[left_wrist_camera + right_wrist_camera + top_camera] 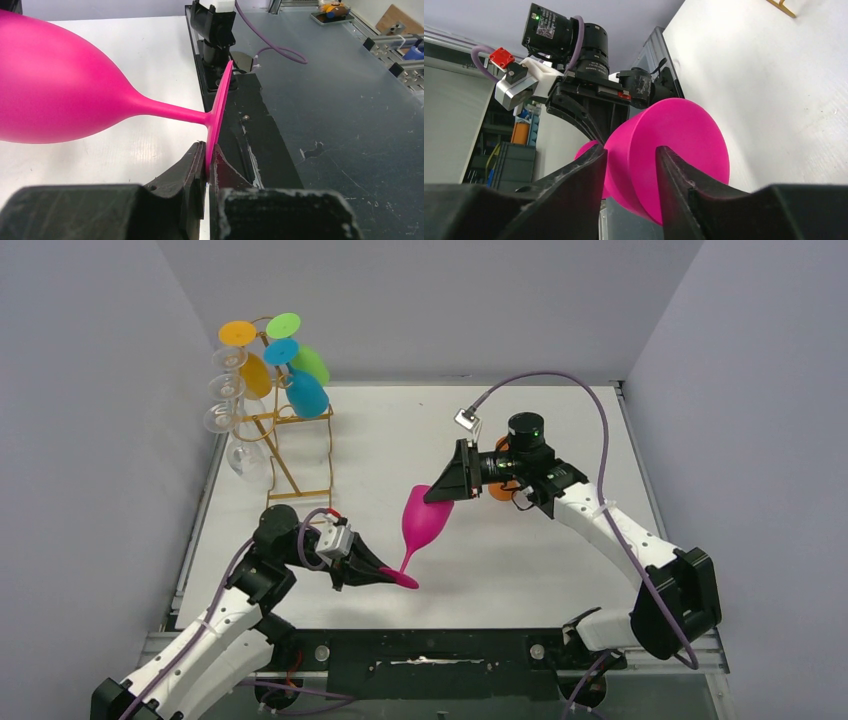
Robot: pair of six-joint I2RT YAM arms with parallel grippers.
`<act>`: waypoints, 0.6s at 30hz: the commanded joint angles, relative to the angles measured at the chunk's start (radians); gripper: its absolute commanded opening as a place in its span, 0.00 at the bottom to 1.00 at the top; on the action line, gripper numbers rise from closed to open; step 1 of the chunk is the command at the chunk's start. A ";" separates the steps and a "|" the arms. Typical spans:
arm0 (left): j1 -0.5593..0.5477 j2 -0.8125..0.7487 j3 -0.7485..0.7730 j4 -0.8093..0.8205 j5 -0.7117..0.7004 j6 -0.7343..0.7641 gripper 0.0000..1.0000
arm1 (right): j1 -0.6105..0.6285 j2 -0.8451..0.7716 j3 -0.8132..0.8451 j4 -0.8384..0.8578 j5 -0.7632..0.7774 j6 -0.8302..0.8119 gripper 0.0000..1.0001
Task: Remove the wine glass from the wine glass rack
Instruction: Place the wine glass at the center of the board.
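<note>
The pink wine glass (425, 512) hangs tilted over the middle of the table, away from the wine glass rack (285, 455) at the back left. My left gripper (385, 572) is shut on the edge of the glass's flat foot (218, 107), pinched between both pads. The bowl (60, 85) points up and away towards my right gripper (440, 495). In the right wrist view that gripper (631, 155) straddles the bowl's rim (674, 145), one finger outside the wall and one across the mouth. A gap shows between its fingers, so it is open.
The gold wire rack carries orange (240, 335), green (310, 362) and blue (305, 392) glasses plus clear ones (225, 390) on its left side. Grey walls close in the table on the left, back and right. A dark metal rail (430, 645) runs along the near edge.
</note>
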 commanded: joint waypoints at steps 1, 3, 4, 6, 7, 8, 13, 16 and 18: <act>0.004 0.010 0.064 0.016 0.016 0.030 0.00 | -0.019 -0.012 -0.005 0.147 -0.072 0.065 0.38; 0.003 0.026 0.075 0.011 0.023 0.036 0.00 | -0.020 -0.015 -0.011 0.193 -0.078 0.093 0.35; 0.003 0.032 0.081 -0.002 0.029 0.048 0.00 | -0.020 -0.016 -0.009 0.203 -0.081 0.100 0.30; 0.003 0.035 0.090 -0.041 0.043 0.066 0.00 | -0.021 -0.014 -0.002 0.206 -0.079 0.101 0.21; 0.003 0.031 0.094 -0.058 0.045 0.076 0.00 | -0.020 -0.013 0.000 0.205 -0.080 0.101 0.15; 0.004 0.023 0.096 -0.079 0.040 0.089 0.00 | -0.020 -0.012 -0.001 0.206 -0.079 0.100 0.10; 0.004 -0.015 0.087 -0.134 -0.029 0.097 0.00 | -0.014 -0.028 -0.017 0.205 -0.045 0.088 0.00; 0.004 -0.029 0.096 -0.158 -0.028 0.099 0.00 | 0.003 -0.050 -0.022 0.210 -0.016 0.070 0.00; 0.004 -0.033 0.096 -0.162 -0.031 0.098 0.00 | 0.013 -0.059 -0.021 0.209 -0.002 0.060 0.00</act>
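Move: The pink wine glass leans away from me, bowl up, with its rim wall already standing between my parted right fingers; its middle lies about 5 cm back, 3 cm left and 3 cm below them. The orange wine glass stands some 16 cm ahead of my right hand, 18 cm to its right and 15 cm lower. From my left hand, which holds the pink glass by its foot, that glass's middle is about 6 cm ahead, 5 cm right and 4 cm up. I close my right fingers from about half open until they pinch the wall of the pink bowl at its rim, one finger inside and one outside, while that hand rises about 2 cm and rolls roughly 5 degrees, right side dipping and left side lifting. My left hand stays in place and keeps its pinch on the foot. ##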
